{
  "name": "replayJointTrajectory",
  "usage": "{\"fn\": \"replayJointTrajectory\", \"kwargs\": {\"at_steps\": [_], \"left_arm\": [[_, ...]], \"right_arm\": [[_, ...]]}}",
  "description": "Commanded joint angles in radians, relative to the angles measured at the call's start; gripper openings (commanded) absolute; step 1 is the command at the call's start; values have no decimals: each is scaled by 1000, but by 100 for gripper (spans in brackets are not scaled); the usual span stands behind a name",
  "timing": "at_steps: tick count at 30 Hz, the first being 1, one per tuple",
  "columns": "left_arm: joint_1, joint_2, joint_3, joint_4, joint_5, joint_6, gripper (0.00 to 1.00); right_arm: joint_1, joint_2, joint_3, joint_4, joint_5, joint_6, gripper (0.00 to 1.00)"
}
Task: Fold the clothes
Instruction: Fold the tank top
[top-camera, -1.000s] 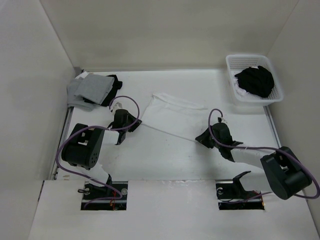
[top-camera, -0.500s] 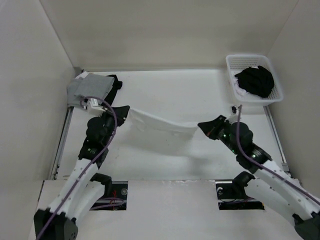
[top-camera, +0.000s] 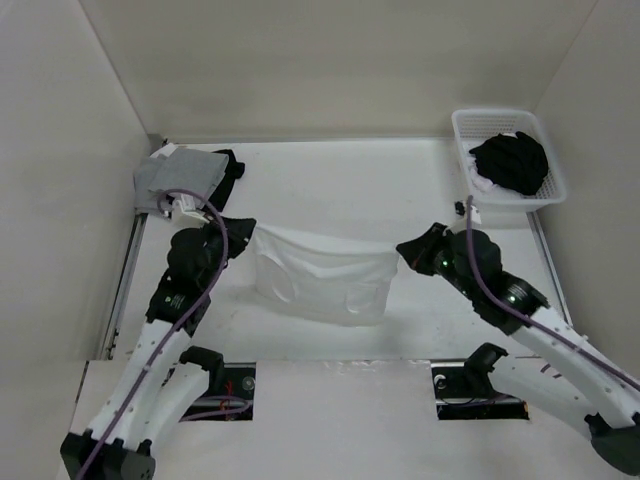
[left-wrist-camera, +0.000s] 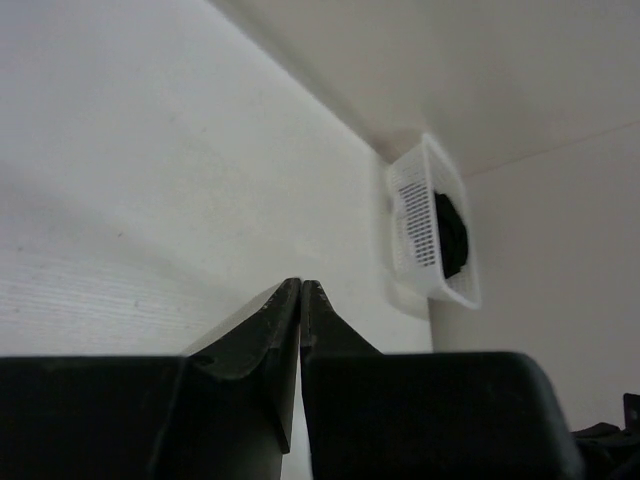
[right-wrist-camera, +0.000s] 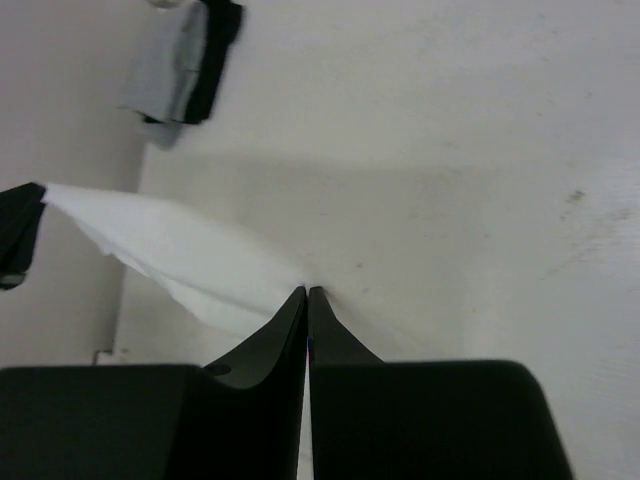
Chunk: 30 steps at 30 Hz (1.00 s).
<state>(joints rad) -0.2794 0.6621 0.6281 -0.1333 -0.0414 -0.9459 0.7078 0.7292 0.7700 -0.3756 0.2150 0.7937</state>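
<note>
The clothes (top-camera: 320, 280), a thin white top, hang as a sheet stretched between my two raised grippers above the middle of the table. My left gripper (top-camera: 247, 228) is shut on the sheet's upper left corner. In the left wrist view the jaws (left-wrist-camera: 301, 285) are pressed together and the fabric hardly shows. My right gripper (top-camera: 402, 248) is shut on the upper right corner. In the right wrist view the white clothes (right-wrist-camera: 190, 260) run from my shut jaw tips (right-wrist-camera: 307, 292) leftward to the left gripper (right-wrist-camera: 18, 235).
A white basket (top-camera: 510, 200) holding a black garment bundle (top-camera: 512, 160) stands at the back right, also the basket (left-wrist-camera: 415, 230) in the left wrist view. A grey and black garment stack (top-camera: 185, 175) lies at the back left corner. White walls enclose three sides.
Both arms have risen from the table, lifting the clothes off the surface. The fabric, flat a second ago, now hangs down between the shut grippers.
</note>
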Motion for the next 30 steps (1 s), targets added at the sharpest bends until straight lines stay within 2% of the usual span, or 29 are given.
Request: {"fn": "replayJointTrajectory", "kwargs": {"at_steps": [1,6,9,12,22,26,30], "left_arm": [[39,134,-48,84,24,13,2],[121,468,-35,331,17,-5,3],[128,666,40,435,14,-24,3],[130,764,119,468,8,-24,3],[131,936,242,501,3,-14,4],[128,941,191,531,17,-21,4],[116,849,81,555,6,-7,4]], "right_arm": [[-125,148,-41,148,-144,-42,5],[-296,496,26,391,-321,-47,5],[-343,683,148,437,-361,-51,4],[-373,808,248,446,-376,-51,4],[-391,914,298,469,-367,-40,5],[-405,925,252,494,-370,-36,5],[-406,860,151,547,-367,-21,4]]}}
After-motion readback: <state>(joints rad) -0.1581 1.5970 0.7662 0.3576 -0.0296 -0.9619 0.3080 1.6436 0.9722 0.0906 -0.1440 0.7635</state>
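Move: Both grippers already pinch the upper corners of the tank top, about 24 cm above the table; its middle hangs some 7 cm back and 13 cm right of the left hand, 2 cm back and 14 cm left of the right, 11 cm lower. The bare laying spot is about 10 cm ahead and 12 cm right of the left hand, 15 cm ahead and 14 cm left of the right. From the left hand the folded pile lies 24 cm ahead, 18 cm left; from the right hand the basket is 33 cm ahead, 28 cm right. With fingers kept shut on the corners, both arms swing the tank top down and forward together, out over the bare table between the folded pile and the basket, the hands ending some 15 to 19 cm farther out and about 15 cm lower. They dip first, rise a few centimetres while still reaching out, then sink again as the left eases back a couple of centimetres, the fingers tipping down about 15 degrees overall. ##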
